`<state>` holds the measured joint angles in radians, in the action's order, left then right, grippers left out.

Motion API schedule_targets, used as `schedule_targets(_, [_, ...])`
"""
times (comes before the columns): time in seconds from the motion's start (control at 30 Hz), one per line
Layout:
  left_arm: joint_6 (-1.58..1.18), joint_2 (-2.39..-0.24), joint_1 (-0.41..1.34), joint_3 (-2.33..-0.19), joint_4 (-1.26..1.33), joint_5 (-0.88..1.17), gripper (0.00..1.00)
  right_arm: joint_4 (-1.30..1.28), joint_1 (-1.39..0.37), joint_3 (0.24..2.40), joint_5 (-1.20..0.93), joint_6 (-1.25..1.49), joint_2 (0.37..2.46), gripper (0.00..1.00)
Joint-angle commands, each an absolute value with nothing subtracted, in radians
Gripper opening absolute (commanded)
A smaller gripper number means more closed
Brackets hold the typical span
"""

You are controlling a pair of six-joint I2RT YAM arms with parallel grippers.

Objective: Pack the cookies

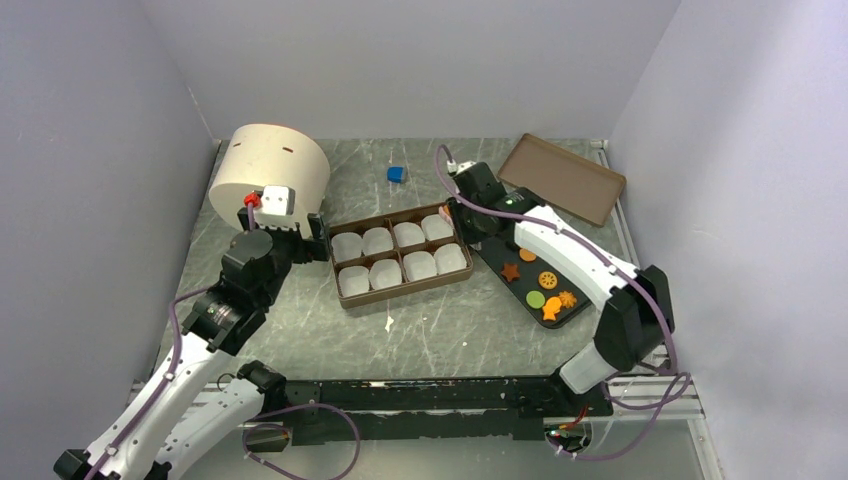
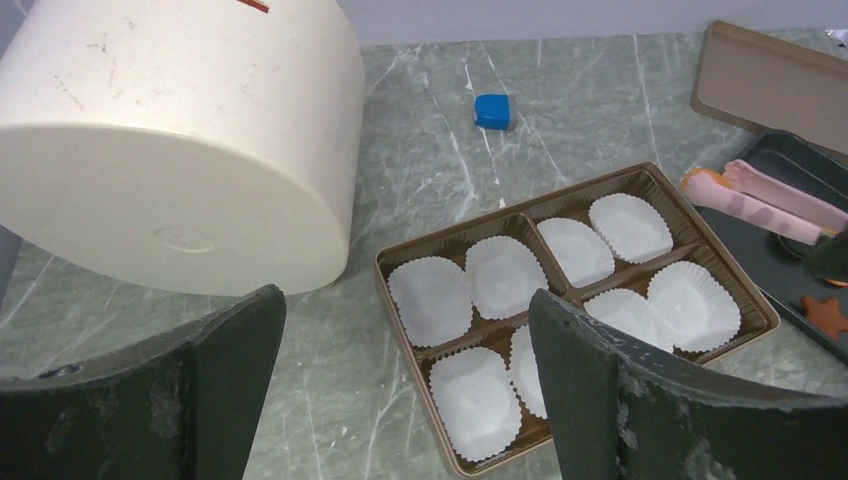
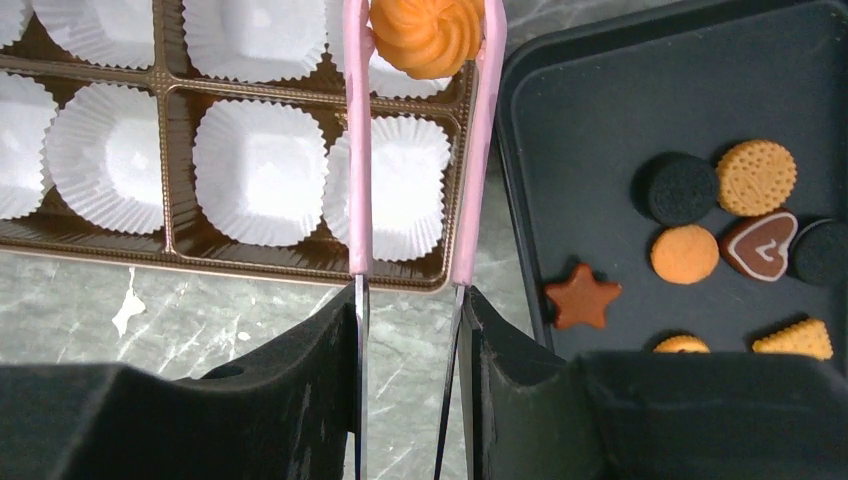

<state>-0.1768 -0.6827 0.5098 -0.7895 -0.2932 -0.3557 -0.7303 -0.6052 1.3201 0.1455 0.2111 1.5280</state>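
My right gripper [image 3: 410, 300] is shut on pink tongs [image 3: 358, 150]. Their tips pinch an orange swirl cookie [image 3: 427, 35] above the right end of the brown box [image 1: 405, 292], whose compartments hold white paper cups [image 3: 260, 170]. More cookies lie on the black tray [image 3: 600, 120]: a brown star [image 3: 583, 296], a heart [image 3: 760, 245], black rounds [image 3: 680, 188] and orange ones [image 3: 685, 254]. At the box's left end my left gripper [image 2: 405, 340] stands open and empty, high over the table. The tongs [image 2: 770, 205] also show in the left wrist view.
A large white cylinder [image 1: 270, 170] stands at the back left, close to my left arm. A small blue cube [image 1: 397, 174] lies behind the box. A brown lid [image 1: 562, 178] leans at the back right. Walls enclose the table on three sides.
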Motion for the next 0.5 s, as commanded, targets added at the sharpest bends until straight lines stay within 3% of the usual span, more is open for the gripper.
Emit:
schedule_targets(0.0, [-0.160,-0.681,0.505,-0.793,-0.258,-0.336,0.96,-0.687,-0.628,1.392,0.134,0.181,1.595,0.21])
schedule_targets(0.47, [-0.161,-0.678,0.502,-0.792,-0.258,-0.330,0.96,-0.672,-0.640,1.462,0.162,0.161,1.775,0.25])
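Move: The right hand grips pink tongs with an orange cookie in their tips; the far-right paper cup lies about 7 cm ahead, 6 cm left and 17 cm below. The near-right cup is 1 cm ahead and 4 cm left, the next far cup 6 cm ahead and 12 cm left, and the dark tray's middle level with the hand, 12 cm right. From the left hand, the far-right cup is 11 cm ahead, 25 cm right and 29 cm below. Right hand sinks some 5 cm, drifting 3 cm left, lowering the tong-held orange cookie towards the far-right cup. ##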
